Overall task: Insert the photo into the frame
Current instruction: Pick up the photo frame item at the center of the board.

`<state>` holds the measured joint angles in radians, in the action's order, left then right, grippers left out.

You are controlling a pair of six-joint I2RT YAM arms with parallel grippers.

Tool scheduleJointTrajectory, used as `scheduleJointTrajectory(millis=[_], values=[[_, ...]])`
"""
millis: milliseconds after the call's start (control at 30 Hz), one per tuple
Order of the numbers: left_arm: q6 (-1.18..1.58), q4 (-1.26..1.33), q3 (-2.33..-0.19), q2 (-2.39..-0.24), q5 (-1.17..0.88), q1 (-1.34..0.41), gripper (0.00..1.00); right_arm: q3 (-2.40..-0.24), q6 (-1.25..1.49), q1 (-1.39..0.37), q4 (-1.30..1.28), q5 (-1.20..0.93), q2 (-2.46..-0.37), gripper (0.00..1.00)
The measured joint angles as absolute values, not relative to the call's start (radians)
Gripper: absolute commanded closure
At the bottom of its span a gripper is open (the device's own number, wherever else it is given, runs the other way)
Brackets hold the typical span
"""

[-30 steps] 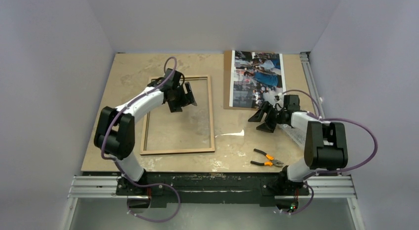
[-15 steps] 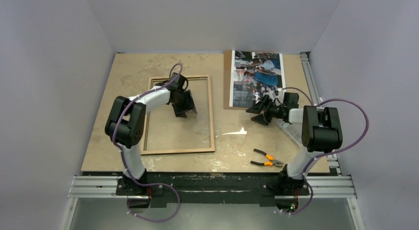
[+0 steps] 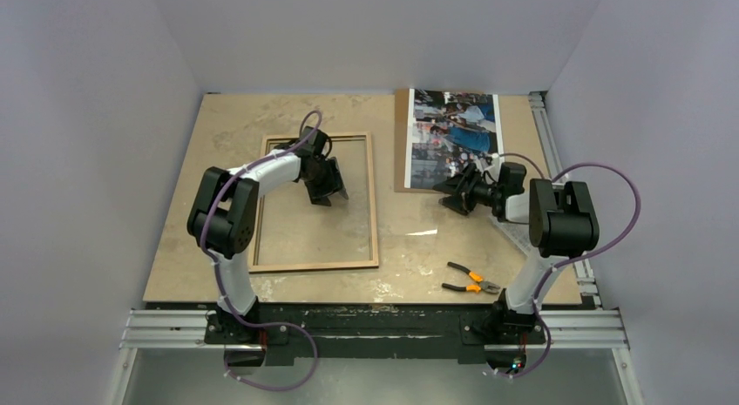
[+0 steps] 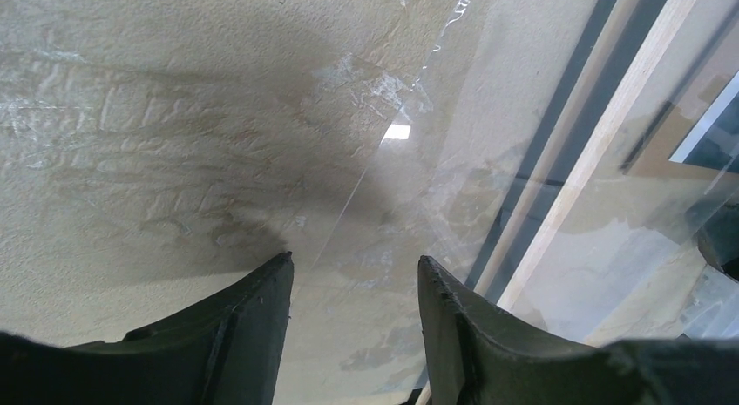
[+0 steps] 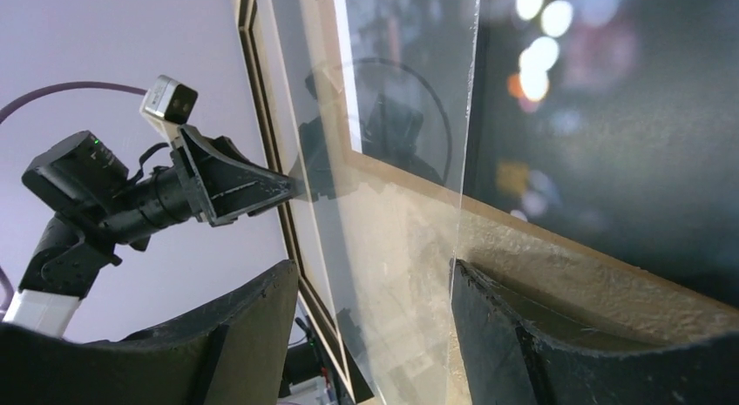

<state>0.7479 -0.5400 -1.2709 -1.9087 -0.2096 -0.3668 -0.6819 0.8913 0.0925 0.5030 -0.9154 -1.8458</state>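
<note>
The photo [image 3: 455, 135], a colour street scene, lies face up on a brown backing board [image 3: 402, 144] at the back right. The frame [image 3: 374, 205] lies left of centre with its wood-coloured back up. A clear pane [image 4: 436, 161] lies shifted right across the frame's right rail [image 4: 601, 135], and its left edge runs inside the frame. My left gripper [image 3: 331, 189] hovers inside the frame, open [image 4: 354, 259] over that pane edge. My right gripper [image 3: 451, 196] lies on its side at the photo's near edge, open [image 5: 375, 266], with the pane's right edge [image 5: 466, 161] by one fingertip.
Orange-handled pliers [image 3: 471, 279] lie near the front edge, right of centre. A glint of the pane [image 3: 424, 232] shows between the frame and the right arm. Metal rails [image 3: 547, 135] run along the table's right side.
The left gripper's jaws have narrowed and it has shifted slightly inside the frame. The right gripper has moved back and left to the photo's near edge.
</note>
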Motion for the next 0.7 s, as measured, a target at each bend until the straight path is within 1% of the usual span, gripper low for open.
scheduleJointTrajectory(millis=[233,367,433,567,700], values=[[0.748,-0.541,-1.273,-1.910,-0.211,-0.367,0.48,-0.662,0.962,0.047,0.635,-0.958,-1.846,0.47],[0.748,-0.541,-1.273,-1.911,-0.210,-0.367,0.49,-0.672,0.973,0.012,0.659,-0.986,-1.846,0.52],[0.748,-0.542,-1.273,-1.911,-0.210,-0.367,0.50,-0.685,0.968,0.008,0.651,-0.989,-1.845,0.56],[0.747,-0.542,-1.274,-1.912,-0.210,-0.367,0.51,-0.725,0.941,0.009,0.598,-0.987,-1.837,0.61],[0.741,-0.549,-1.279,-1.915,-0.209,-0.367,0.52,-0.766,0.896,0.008,0.522,-0.986,-1.803,0.60]])
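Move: The clear sheet's middle is about 13 cm left of the right hand, roughly level with it fore and aft and some 2 cm lower, its right edge already between the open fingertips. The photo on its board lies some 14 cm ahead of this hand, the frame's middle some 27 cm to its left, the pliers 19 cm back and 5 cm right. From the left hand the sheet's middle is about 12 cm to the right. With its lower finger at the clear sheet's right edge, the right hand works in under the sheet and levers that side up. It goes about 3.5 cm left while rising, then climbs on to some 4.5 cm in all, tilting its fingertips up and turning counter-clockwise about 10 degrees as the fingers narrow around the edge. The left hand keeps its fingertips low at the sheet's left edge, staying in place. ##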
